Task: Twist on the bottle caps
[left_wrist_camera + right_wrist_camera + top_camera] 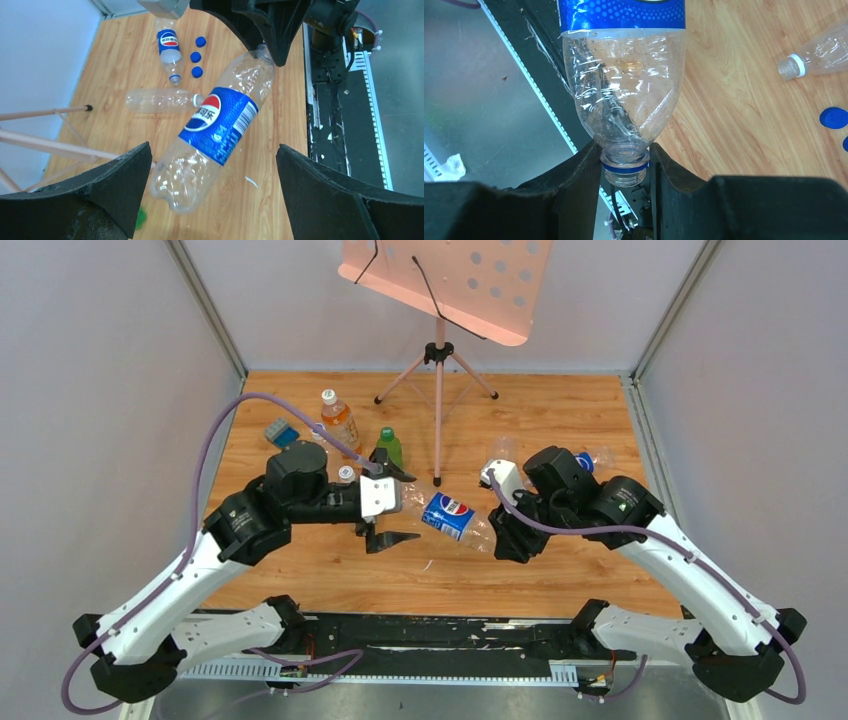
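Observation:
A clear Pepsi bottle (452, 516) with a blue label hangs tilted above the table between both arms. My right gripper (625, 161) is shut on its open, capless neck (625, 169), just under the blue ring. My left gripper (214, 165) is open, its jaws wide on either side of the bottle's base (185, 180) without touching it. Three blue caps (196, 57) lie on the wood beyond the bottle. Two blue caps (834, 118) also show in the right wrist view.
A second Pepsi bottle (169, 47) and a clear bottle (160, 100) with a white neck lie near the caps. An orange drink bottle (338, 418), a green bottle (389, 445) and a blue-grey block (281, 432) stand at the back left. A music stand tripod (438, 360) stands at the back centre.

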You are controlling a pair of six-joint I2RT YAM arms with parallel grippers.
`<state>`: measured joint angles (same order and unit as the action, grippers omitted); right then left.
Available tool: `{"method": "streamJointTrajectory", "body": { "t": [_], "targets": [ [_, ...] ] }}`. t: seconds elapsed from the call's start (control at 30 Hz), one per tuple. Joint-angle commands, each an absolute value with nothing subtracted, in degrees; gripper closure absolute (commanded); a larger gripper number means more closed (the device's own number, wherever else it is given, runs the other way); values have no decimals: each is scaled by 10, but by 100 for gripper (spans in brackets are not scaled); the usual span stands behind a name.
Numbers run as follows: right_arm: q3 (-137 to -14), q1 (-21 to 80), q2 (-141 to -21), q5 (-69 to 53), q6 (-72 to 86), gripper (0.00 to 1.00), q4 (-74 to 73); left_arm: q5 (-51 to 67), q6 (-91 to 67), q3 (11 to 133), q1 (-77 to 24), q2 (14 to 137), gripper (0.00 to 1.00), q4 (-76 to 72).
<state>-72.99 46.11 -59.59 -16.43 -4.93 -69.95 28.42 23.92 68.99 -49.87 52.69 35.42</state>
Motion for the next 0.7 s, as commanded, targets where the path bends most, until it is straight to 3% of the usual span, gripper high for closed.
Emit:
{"method": "streamJointTrajectory", "body": {
  "t": [0.0,0.3,0.67],
  "targets": [
    [-762,463,-612,-199,-85,100,-708,317,220,684,-512,581,0,300],
    [-756,463,-608,-205,-104,100,-668,343,205,642,-545,679,0,199],
    [-719,463,-561,-205,-142,100,-577,340,169,575,-550,690,3,120]
  ]
}}
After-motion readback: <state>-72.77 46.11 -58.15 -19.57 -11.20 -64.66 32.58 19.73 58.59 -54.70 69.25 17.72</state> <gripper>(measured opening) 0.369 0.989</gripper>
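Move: Roughly 8 cm to the left hand's right, 8 cm below it and nearly level fore-and-aft is the middle of the Pepsi bottle, held by its neck in the right fingers. From the right hand that middle is some 9 cm left, 3 cm ahead and 6 cm higher. Counted from the left hand, the green bottle stands about 28 cm ahead and 7 cm left; the blue caps lie some 23 cm ahead and 38 cm right on the table. Swooping down about 10 cm and right some 8 cm, the left hand brings its wide-open fingers around the bottle's label end, turning roughly 15 degrees on the way and slowing at the finish. Meanwhile the right hand keeps its pinch on the neck, easing a couple of centimetres left and up as it tilts and turns a little counter-clockwise. ##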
